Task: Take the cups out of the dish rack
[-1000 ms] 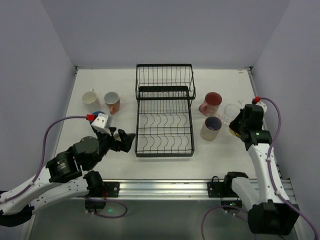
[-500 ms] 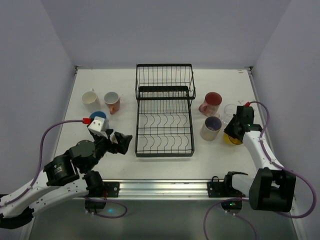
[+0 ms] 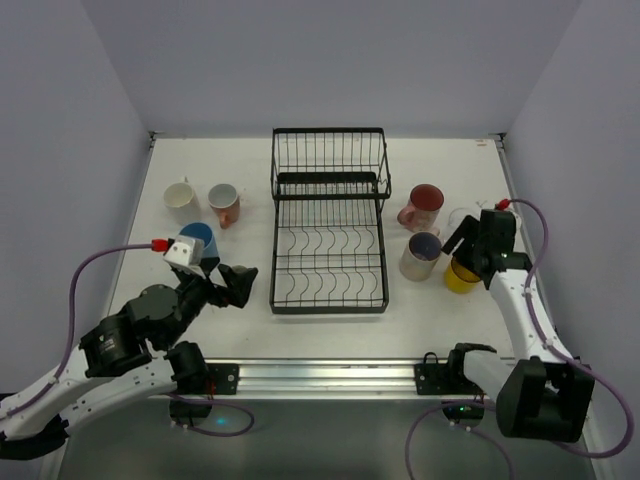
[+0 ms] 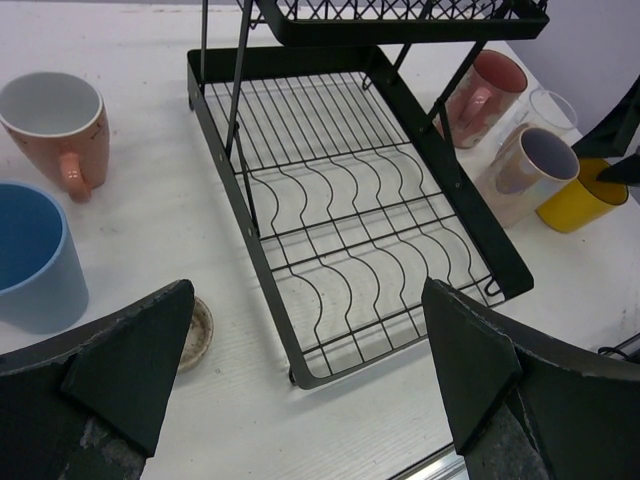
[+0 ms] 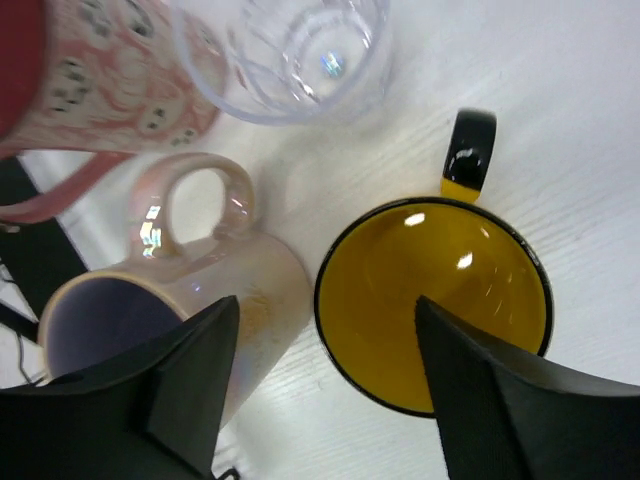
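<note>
The black wire dish rack stands mid-table with both tiers bare; its lower shelf fills the left wrist view. To its right stand a pink patterned mug, a clear glass, a pale mug and a yellow cup. My right gripper hangs open just above the yellow cup, holding nothing, with one finger over the pale mug. Left of the rack are a white cup, a salmon cup and a blue cup. My left gripper is open and empty.
A small grey-beige round piece lies on the table by the rack's near left corner, partly behind my left finger. The rail runs along the near edge. Walls close in the table on three sides.
My right gripper has opened and let go of the yellow cup, which now stands on the table beside the pale mug. My left arm has drawn back a little to the left.
</note>
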Robot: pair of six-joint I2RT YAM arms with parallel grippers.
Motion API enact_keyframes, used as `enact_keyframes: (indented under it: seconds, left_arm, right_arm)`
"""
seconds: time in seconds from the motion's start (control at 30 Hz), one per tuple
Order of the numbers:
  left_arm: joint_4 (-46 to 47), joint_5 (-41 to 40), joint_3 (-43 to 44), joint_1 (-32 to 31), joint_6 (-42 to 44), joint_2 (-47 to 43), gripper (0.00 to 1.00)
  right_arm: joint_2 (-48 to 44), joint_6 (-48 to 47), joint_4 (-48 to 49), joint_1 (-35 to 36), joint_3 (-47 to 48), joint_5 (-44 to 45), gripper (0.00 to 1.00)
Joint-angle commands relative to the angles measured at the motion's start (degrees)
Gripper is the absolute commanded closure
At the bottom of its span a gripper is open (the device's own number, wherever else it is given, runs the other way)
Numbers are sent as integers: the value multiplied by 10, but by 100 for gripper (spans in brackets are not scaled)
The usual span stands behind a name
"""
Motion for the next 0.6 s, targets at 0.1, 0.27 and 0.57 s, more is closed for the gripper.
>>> enact_keyframes:
  seconds: [0.1,0.27,0.57]
  left_arm:
    - [4,-16,5,-1,20,3,0]
    - [6,-9,28,-1,26,9,0]
    - [58,54,185,-1,83,82,0]
  right_arm:
    - [-162,-18,-19,-3,61,-41,5]
    - [-342,-38,10,-2,97,-193,1]
    - [-482,4,73,-2,206,-280,1]
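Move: The yellow cup stands just under the right hand, whose parted fingers are over its left rim: its middle is some 4 cm to the right, 1 cm ahead and 6 cm below. From that hand, the pale pink mug is about 6 cm left and 5 ahead, the clear glass 12 ahead and 4 right, and the red mug 16 ahead and 6 left. From the left hand the yellow cup lies roughly 48 cm right, 12 ahead and 22 below. The right hand lifts straight up off the yellow cup's rim, its already parted fingers opening to full width, then while still climbing fast (about 35 cm in all) it draws back some 15 cm and drifts left, away from the cup. As it goes the wrist tips up by some 70 degrees and swings a little counter-clockwise, so the fingers end pointing slightly above level; late on, the left hand, empty and wide open, rises about 6 cm. ##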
